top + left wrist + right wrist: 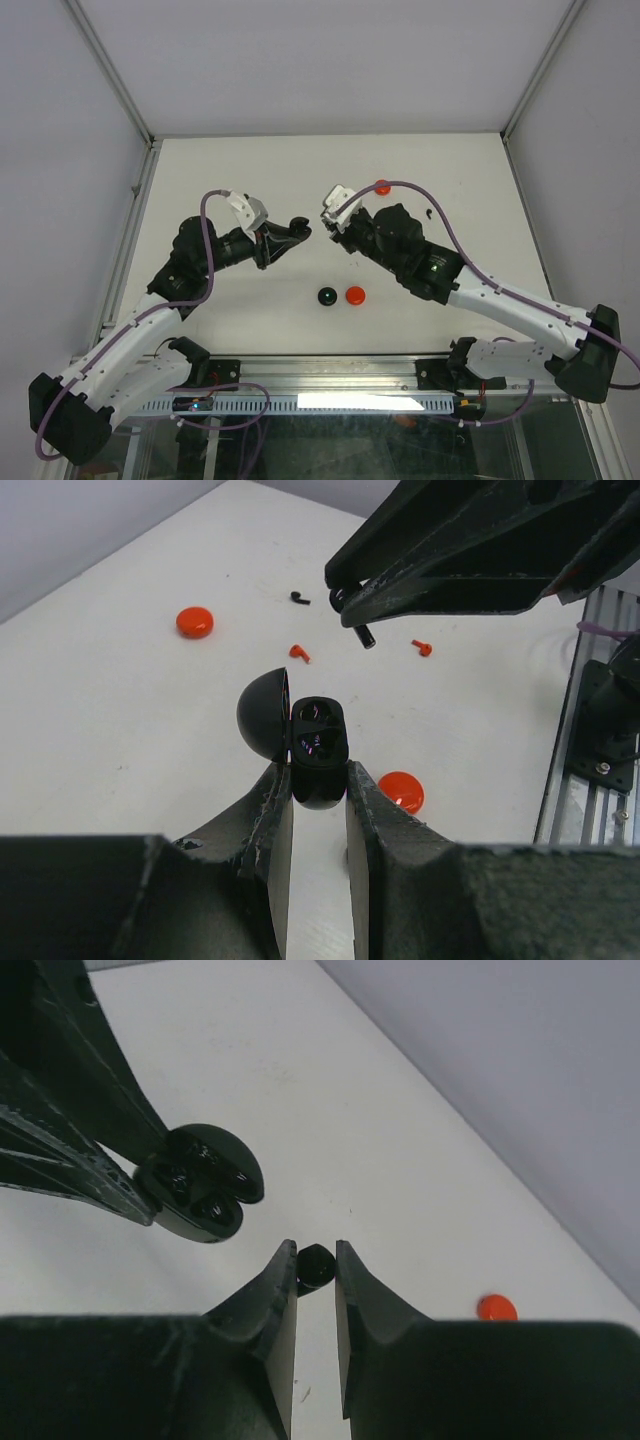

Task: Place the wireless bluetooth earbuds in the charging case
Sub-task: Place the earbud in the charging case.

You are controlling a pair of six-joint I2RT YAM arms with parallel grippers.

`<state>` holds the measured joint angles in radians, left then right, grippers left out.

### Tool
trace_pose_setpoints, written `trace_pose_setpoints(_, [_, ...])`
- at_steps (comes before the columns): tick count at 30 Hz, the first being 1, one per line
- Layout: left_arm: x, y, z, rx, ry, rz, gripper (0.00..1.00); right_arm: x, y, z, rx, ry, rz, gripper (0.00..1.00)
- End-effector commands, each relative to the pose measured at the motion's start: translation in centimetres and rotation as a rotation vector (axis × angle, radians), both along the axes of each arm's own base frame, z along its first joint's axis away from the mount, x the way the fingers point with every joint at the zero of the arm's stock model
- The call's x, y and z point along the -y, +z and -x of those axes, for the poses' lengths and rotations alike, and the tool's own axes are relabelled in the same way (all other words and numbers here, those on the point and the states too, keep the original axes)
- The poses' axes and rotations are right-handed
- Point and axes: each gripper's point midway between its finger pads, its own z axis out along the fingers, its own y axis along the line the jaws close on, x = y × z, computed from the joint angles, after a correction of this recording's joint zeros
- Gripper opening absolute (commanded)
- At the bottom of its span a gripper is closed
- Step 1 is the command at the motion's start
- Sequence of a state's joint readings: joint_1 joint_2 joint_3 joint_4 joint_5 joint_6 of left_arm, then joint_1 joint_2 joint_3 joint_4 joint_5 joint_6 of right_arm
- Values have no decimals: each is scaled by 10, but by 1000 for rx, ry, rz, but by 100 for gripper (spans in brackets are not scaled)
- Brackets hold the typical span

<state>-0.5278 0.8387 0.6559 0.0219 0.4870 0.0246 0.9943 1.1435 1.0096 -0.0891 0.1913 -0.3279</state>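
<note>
The black charging case [318, 742] hangs above the table with its lid [262, 715] swung open to the left. My left gripper [318, 772] is shut on its lower body. My right gripper [316, 1252] is shut on a black earbud [315, 1266], held just to the right of the open case [205, 1182] and apart from it. In the left wrist view that earbud [364, 635] pokes out of the right gripper's tips above the case. In the top view the left gripper [297, 229] and the right gripper [330, 215] face each other over mid-table.
Loose on the white table lie a black earbud [299, 598] and two red earbuds [299, 653] [422, 647]. Round discs: red [382, 187] at the back, black [327, 296] and red [355, 295] nearer the front. A metal rail [330, 368] runs along the near edge.
</note>
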Motion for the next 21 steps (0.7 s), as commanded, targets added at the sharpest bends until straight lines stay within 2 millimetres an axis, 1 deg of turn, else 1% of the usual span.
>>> trace_pose_setpoints(1, [10,40,10,158,-107,89,0,-9,61,15,214,86,-124,15])
trace_pose_setpoints(6, [17,53,14,215,-167,109,0,-15,75,33,314,162,-146,15])
trace_pose_setpoints(9, [19,54,19,233,-205,104,0,-18,83,42,365,193,-156,15])
trace_pose_setpoints(11, [19,53,23,242,-218,109,0,-21,86,48,392,212,-154,14])
trace_pose_setpoints(16, [15,55,30,255,-214,131,0,-30,82,57,433,245,-122,14])
trace_pose_setpoints(21, [14,60,35,239,-216,157,0,-31,81,59,484,220,-121,14])
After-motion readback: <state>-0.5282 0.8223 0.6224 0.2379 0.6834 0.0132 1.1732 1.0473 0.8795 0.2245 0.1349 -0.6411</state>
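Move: My left fingers hold the open charging case, my right fingers the black earbud. From my right hand the open case lies about 7 cm left, 2 cm back and 3 cm lower; from my left hand the earbud is some 8 cm right, 3 cm ahead and 3 cm higher. On the table, about 25 cm below my right hand and 6 cm back, sit a round black case, level sideways, and a red case 7 cm to the right. I carry the earbud in to the open case: my right hand draws back about 6 cm while rising 5 and going left 3 to 4, its fingers tipping up some 20 degrees and swinging counter-clockwise. My left hand lifts the case about 4 cm to meet it, easing back and right and turning slightly clockwise. Both grips stay shut. ##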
